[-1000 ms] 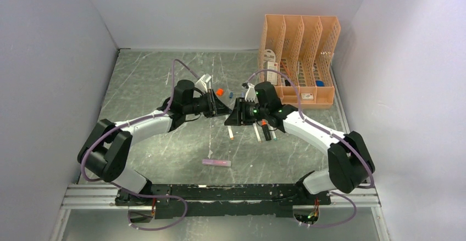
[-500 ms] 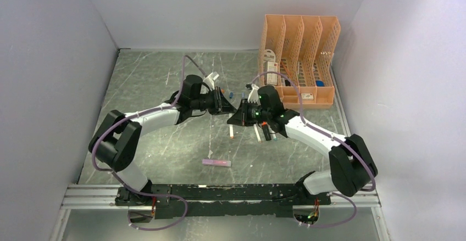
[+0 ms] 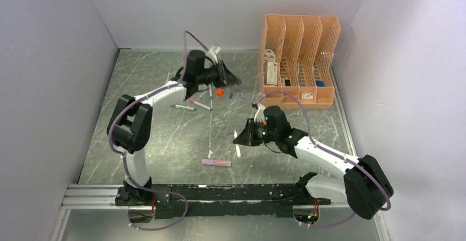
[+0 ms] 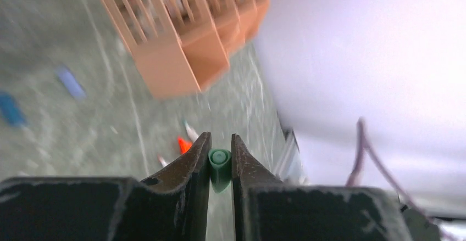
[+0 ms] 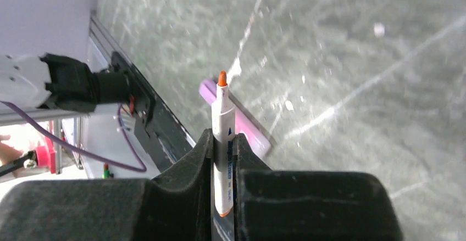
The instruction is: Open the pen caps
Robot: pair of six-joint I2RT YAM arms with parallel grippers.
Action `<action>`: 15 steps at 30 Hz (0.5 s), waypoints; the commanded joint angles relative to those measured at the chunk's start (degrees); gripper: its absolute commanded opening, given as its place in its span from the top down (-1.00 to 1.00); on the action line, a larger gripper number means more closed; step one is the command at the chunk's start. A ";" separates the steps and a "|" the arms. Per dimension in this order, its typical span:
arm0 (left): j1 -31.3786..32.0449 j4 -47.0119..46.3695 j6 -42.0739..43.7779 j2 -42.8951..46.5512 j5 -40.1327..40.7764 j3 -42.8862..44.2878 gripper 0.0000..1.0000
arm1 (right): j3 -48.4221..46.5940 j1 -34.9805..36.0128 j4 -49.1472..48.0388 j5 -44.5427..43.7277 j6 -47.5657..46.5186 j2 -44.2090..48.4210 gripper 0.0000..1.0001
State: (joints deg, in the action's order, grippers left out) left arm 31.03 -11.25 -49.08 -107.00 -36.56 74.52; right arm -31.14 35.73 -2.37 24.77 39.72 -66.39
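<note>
My left gripper (image 4: 220, 139) is shut on a small green pen cap (image 4: 220, 168), held above the back of the table (image 3: 165, 136). In the top view that gripper (image 3: 234, 79) hangs near the organiser. My right gripper (image 5: 222, 142) is shut on a white pen (image 5: 222, 121) whose bare orange tip points out ahead. It hovers over the middle front (image 3: 238, 140) of the table. Loose caps lie at the back: an orange one (image 3: 220, 92) and two blue ones (image 3: 231, 94). Two pens (image 3: 185, 107) lie below the left arm. A flat pink box (image 3: 216, 163) lies near the front.
A peach mesh file organiser (image 3: 299, 38) stands at the back right, with small items in its slots. Grey walls close in both sides and the back. A black rail (image 3: 231, 192) with both arm bases runs along the near edge.
The two grippers met at the table's middle, then parted. The left one swung back and up with the green cap. The right one closed on the pen and drew it toward the front.
</note>
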 commanded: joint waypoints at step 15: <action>-8.79 0.52 4.65 12.75 1.25 -9.91 0.57 | -14.73 0.59 25.12 -16.65 -12.14 -9.13 1.00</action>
State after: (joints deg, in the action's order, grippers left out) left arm 21.96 -12.47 -47.53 -99.46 -34.54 67.37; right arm -40.99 36.45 15.73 17.39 32.93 -71.18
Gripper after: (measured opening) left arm 0.248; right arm 0.072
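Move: The left hand, holding the green cap, has the loose orange cap some 14 cm ahead and 9 cm to its left, 18 cm below. The blue cap is 13 cm ahead, 3 cm left, and the purple cap 13 cm ahead, 3 cm right. From the right hand, holding the uncapped pen, the nearest laid-down white pen is about 10 cm ahead and 10 cm right. The black highlighter lies 4 cm right of that pen, and the pink highlighter 5 cm back, 8 cm left of the hand; all 11 cm below. Still pinching the green cap, the left hand sweeps forward and left about 8 cm while rising 4, swinging some 10 degrees counter-clockwise, then comes back about 4 cm, still edging left and sinking. The right hand keeps its pen, draws back 3 cm and down 2, then swings forward nearly 4 cm and slightly right, its fingers dipping about 15 degrees, ending nearer the laid-down pens. ##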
